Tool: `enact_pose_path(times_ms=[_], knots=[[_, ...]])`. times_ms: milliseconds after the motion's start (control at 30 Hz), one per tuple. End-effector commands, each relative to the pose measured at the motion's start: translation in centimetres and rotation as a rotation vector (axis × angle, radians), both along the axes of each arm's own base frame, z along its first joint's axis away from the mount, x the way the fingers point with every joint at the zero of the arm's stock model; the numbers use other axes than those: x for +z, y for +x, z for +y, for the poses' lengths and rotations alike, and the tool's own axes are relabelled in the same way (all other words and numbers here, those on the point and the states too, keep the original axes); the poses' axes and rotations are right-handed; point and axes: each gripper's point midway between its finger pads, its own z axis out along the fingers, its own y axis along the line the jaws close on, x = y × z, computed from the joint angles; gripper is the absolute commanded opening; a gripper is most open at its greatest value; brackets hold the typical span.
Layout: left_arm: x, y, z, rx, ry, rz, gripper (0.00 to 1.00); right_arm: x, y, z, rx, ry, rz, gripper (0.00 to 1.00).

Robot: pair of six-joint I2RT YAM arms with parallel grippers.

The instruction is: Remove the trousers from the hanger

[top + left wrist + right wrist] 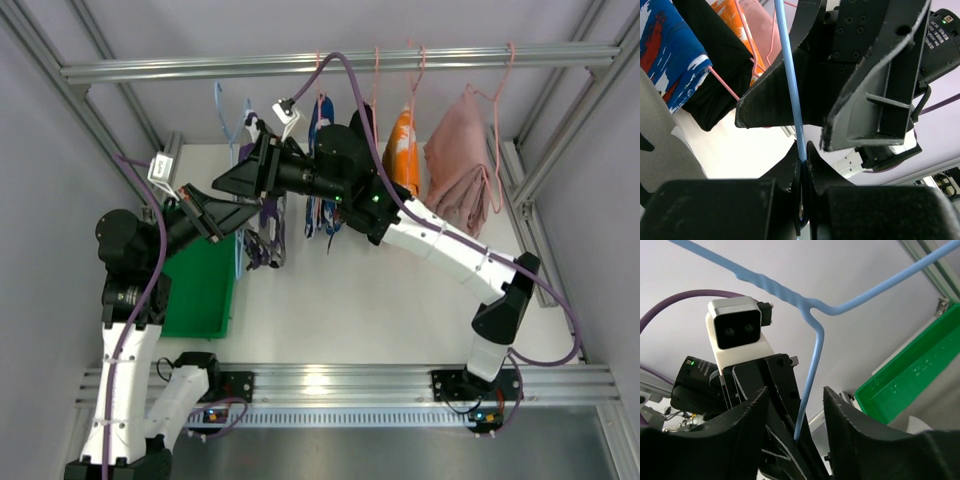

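The light-blue wire hanger (790,295) shows its twisted neck in the right wrist view, with one wire running down from it. My left gripper (804,150) is shut on that wire (790,75). My right gripper (796,392) straddles the same wire just above, jaws apart and not touching it; its black fingers (770,105) fill the left wrist view. From above, both grippers meet left of centre, the right gripper (232,182) next to the left gripper (210,218). The purple, white and dark print trousers (268,238) hang below them.
A green bin (200,285) lies on the table at the left, under my left arm. A metal rail (330,65) crosses the back. On it hang a blue-and-white garment (670,55), a black one (715,75), an orange one (402,150) and a pink one (460,170).
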Motion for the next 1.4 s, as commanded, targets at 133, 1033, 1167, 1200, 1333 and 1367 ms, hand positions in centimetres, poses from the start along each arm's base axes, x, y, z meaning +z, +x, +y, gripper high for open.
enact_pose_path(times_ms=[133,1033,1167,1200,1333,1367], knots=[[7.9,-4.0,0.5,0.033,0.019,-0.436,0.00,4.5,-0.6,1.0,0.005,0.135,0.008,0.36],[2.3,-1.1,9.3,0.669,0.332,-0.394,0.99,8.9,1.0,-3.2,-0.057,0.210,0.065,0.00],[-2.3,-1.2,9.4,0.646,0.445,-0.373,0.99,9.8,0.8,-3.7,-0.059,0.227,0.065,0.00],[-3.6,-0.9,9.5,0.644,0.455,-0.348,0.99,10.0,0.7,-3.9,-0.058,0.230,0.066,0.00],[-6.1,-2.2,8.6,0.582,0.434,-0.317,0.99,10.6,0.3,-4.4,-0.058,0.241,0.061,0.00],[-7.6,-1.9,8.6,0.579,0.441,-0.291,0.99,11.0,0.3,-4.5,-0.061,0.247,0.056,0.00]])
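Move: My left hand still pinches the near shoulder wire of the blue hanger, already off the rail. The striped-and-patterned trousers on it hang about 10 cm ahead, 3 cm right and 12 cm below; the blue trousers are some 18 cm ahead, 15 right and 8 below. From my half-open right hand, that wire is roughly 2 cm left and 1 cm ahead, level; the hanger neck is about 6 cm ahead, level sideways and 5 above. I ease my right hand about 2 cm left and slightly forward and shut it on the shoulder wire between neck and left hand. Only then do I spread my left fingers wide, let go and draw left, up and a little back, swinging some 35 degrees counter-clockwise, then sink about 10 cm. Meanwhile my right hand keeps its pinch, easing some 3 cm down and 2 forward and tipping down. ##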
